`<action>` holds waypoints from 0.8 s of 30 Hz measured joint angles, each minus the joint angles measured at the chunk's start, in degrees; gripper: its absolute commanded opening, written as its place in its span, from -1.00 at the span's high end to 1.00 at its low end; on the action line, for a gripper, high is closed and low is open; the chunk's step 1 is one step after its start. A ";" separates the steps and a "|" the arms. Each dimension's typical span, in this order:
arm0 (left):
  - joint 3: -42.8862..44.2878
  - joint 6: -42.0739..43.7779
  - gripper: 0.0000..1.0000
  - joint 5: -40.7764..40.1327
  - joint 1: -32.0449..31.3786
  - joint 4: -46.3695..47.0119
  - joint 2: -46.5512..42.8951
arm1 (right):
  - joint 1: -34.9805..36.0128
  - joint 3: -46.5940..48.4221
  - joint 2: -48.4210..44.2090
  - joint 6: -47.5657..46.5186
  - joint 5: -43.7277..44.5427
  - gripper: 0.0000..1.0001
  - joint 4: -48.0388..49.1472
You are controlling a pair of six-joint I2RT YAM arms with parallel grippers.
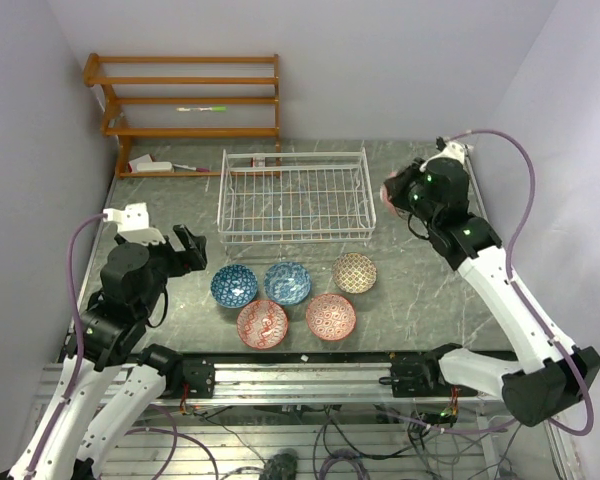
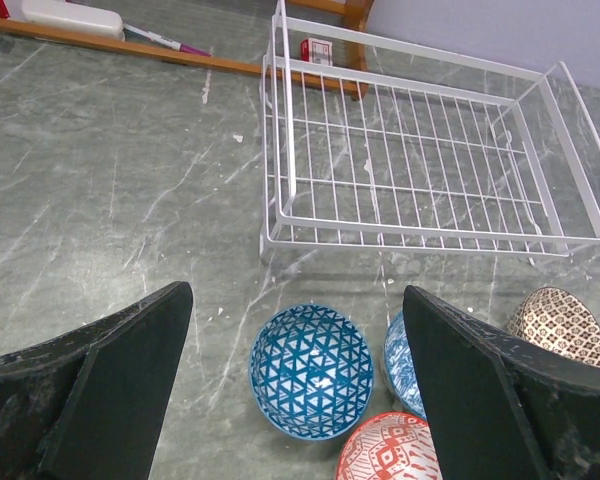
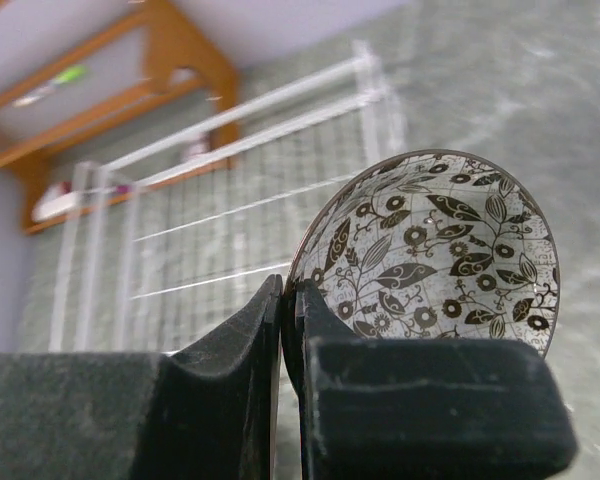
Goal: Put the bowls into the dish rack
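My right gripper (image 3: 288, 290) is shut on the rim of the black-and-white bowl (image 3: 440, 250), holding it tilted on edge in the air. In the top view this gripper (image 1: 392, 190) is just right of the dish rack (image 1: 294, 237), a white wire basket with nothing in it. On the table in front of the rack sit two blue bowls (image 1: 234, 285) (image 1: 287, 282), a tan bowl (image 1: 354, 272) and two red bowls (image 1: 262, 323) (image 1: 330, 316). My left gripper (image 1: 187, 248) is open above the table, left of the bowls; between its fingers is nothing.
An orange-brown wooden shelf unit (image 1: 185, 100) stands against the back wall behind the rack, with a green pen (image 1: 202, 108) and a white object (image 1: 152, 165) on it. A small red-and-white box (image 2: 317, 48) lies behind the rack (image 2: 410, 238). Walls close in on both sides.
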 measured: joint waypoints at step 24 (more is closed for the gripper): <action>-0.26 -0.04 -0.95 -0.63 0.37 -0.04 -1.62 | 10.60 26.18 47.04 16.33 -46.25 1.00 42.75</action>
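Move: The right hand holds the flowered bowl by its rim, some 26 cm above the table. The dish rack's middle lies about 22 cm to its left, 14 cm ahead and 20 cm lower; the beige bowl is about 6 cm left and 7 cm back, the light blue bowl about 25 cm left and 10 cm back, both 24 cm lower. From the idle left hand the rack's middle is roughly 27 cm ahead, 22 cm right and 19 cm below. Still pinching the flowered bowl by its rim, the right hand sweeps it left by nearly 30 cm, in from beside the dish rack to over its left half, working about 7 cm forward, mostly late on. It climbs some 5 cm early and starts sinking again at the end, while the wrist swings about 50 degrees counter-clockwise and rolls its left side up some 30. ##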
